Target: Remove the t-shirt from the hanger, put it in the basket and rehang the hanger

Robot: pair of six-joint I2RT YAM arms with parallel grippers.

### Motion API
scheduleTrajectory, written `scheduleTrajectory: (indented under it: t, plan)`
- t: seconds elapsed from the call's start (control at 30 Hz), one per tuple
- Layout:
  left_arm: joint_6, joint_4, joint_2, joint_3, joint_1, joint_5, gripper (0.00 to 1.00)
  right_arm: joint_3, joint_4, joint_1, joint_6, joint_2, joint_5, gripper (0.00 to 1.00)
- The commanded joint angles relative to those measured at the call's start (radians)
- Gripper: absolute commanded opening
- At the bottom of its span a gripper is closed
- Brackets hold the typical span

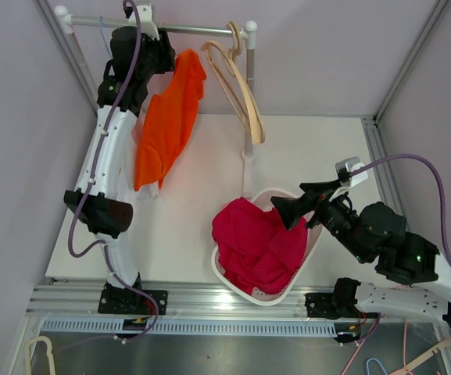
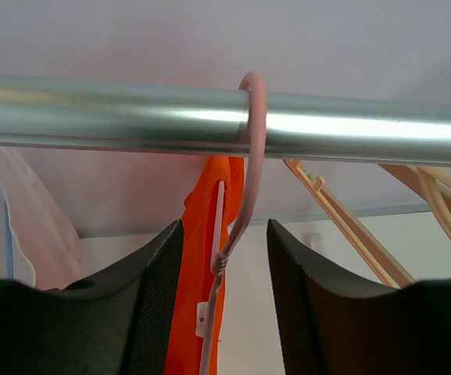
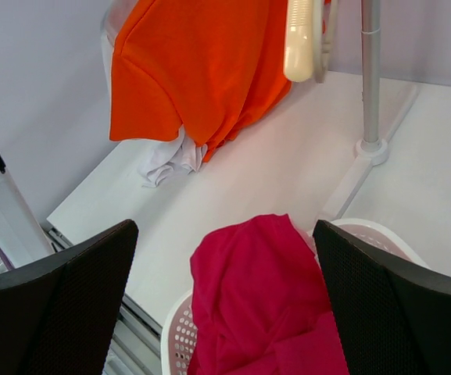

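Note:
An orange t-shirt (image 1: 167, 117) hangs on a pink wire hanger (image 2: 245, 180) hooked over the metal rail (image 2: 131, 113) at the back left. It also shows in the left wrist view (image 2: 202, 258) and the right wrist view (image 3: 202, 62). My left gripper (image 2: 223, 234) is open just below the rail, its jaws either side of the hanger's neck without touching it; it sits at the rail in the top view (image 1: 162, 56). My right gripper (image 1: 288, 211) is open and empty above the basket (image 1: 245, 285), also seen in the right wrist view (image 3: 225, 258).
A white perforated basket (image 3: 180, 336) holds a crimson garment (image 1: 260, 246). Empty wooden hangers (image 1: 241, 86) hang on the rail to the right of the shirt. The rack's upright post (image 3: 370, 70) stands behind the basket. A white cloth (image 3: 166, 160) lies under the shirt.

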Motion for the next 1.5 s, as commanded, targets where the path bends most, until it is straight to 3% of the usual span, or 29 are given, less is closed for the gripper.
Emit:
scheduleTrajectory:
  t: [0.0,0.17,0.2,0.23,0.27,0.53,0.83,0.9,1.03,1.17,1.27,1.3,1.37,1.47]
  plan:
    - [-0.003,0.018,0.008,0.03,0.006,-0.026,0.51,-0.006,0.019,0.0,-0.011,-0.006,0.027,0.99]
    - [-0.017,0.038,-0.026,-0.033,0.006,-0.062,0.51,-0.022,0.046,0.0,-0.003,-0.006,0.02,0.99]
    - [-0.017,0.044,-0.034,-0.054,0.006,-0.072,0.44,-0.022,0.049,0.0,-0.005,-0.006,0.019,1.0]
    - [-0.014,0.05,-0.035,-0.054,0.006,-0.073,0.1,-0.02,0.051,0.002,-0.005,-0.004,0.016,0.99]
    - [-0.014,0.05,-0.034,-0.051,0.006,-0.073,0.01,-0.02,0.053,0.002,-0.005,-0.006,0.016,0.99]
    - [-0.035,0.051,-0.078,0.044,0.001,-0.03,0.01,-0.02,0.053,0.0,-0.005,-0.004,0.014,1.0]
    - [-0.048,0.104,-0.225,-0.027,-0.004,-0.02,0.01,-0.052,0.094,0.002,0.0,-0.003,-0.003,0.99]
    - [-0.057,0.061,-0.239,-0.025,-0.008,-0.069,0.01,-0.064,0.134,0.0,-0.026,0.011,-0.019,1.0]
    - [-0.122,-0.01,-0.294,-0.077,-0.03,-0.183,0.01,-0.037,0.287,0.002,-0.139,0.118,-0.203,1.0]
    - [-0.179,-0.021,-0.411,-0.259,-0.073,-0.292,0.01,0.044,0.382,0.026,-0.201,0.336,-0.496,0.99]
    - [-0.163,-0.007,-0.503,-0.373,-0.164,-0.515,0.01,0.087,0.501,0.083,-0.25,0.455,-0.535,0.99]
    - [-0.163,-0.014,-0.518,-0.383,-0.192,-0.516,0.01,0.087,0.502,0.098,-0.258,0.48,-0.538,1.0]
    - [-0.181,-0.063,-0.547,-0.401,-0.278,-0.699,0.0,0.09,0.574,0.128,-0.275,0.523,-0.55,1.0]
    - [-0.268,-0.179,-0.581,-0.392,-0.341,-0.793,0.01,0.077,0.687,0.148,-0.273,0.588,-0.549,0.99]
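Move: The neck of the pink hanger stands between the left hand's open fingers, about 1 cm ahead, 1 cm left and 2 cm below. Its orange t-shirt hangs with its middle some 20 cm straight below that hand; the wooden hangers are level with the hand fore and aft, about 20 cm right and 10 below. From the right hand the orange t-shirt lies roughly 35 cm ahead, 29 left and 13 lower; the red shirt about 4 ahead, 4 left, 30 below. Left fingers pinch the pink hanger's neck, lift it, draw back 17 cm; open right hand sweeps left shirtward. ##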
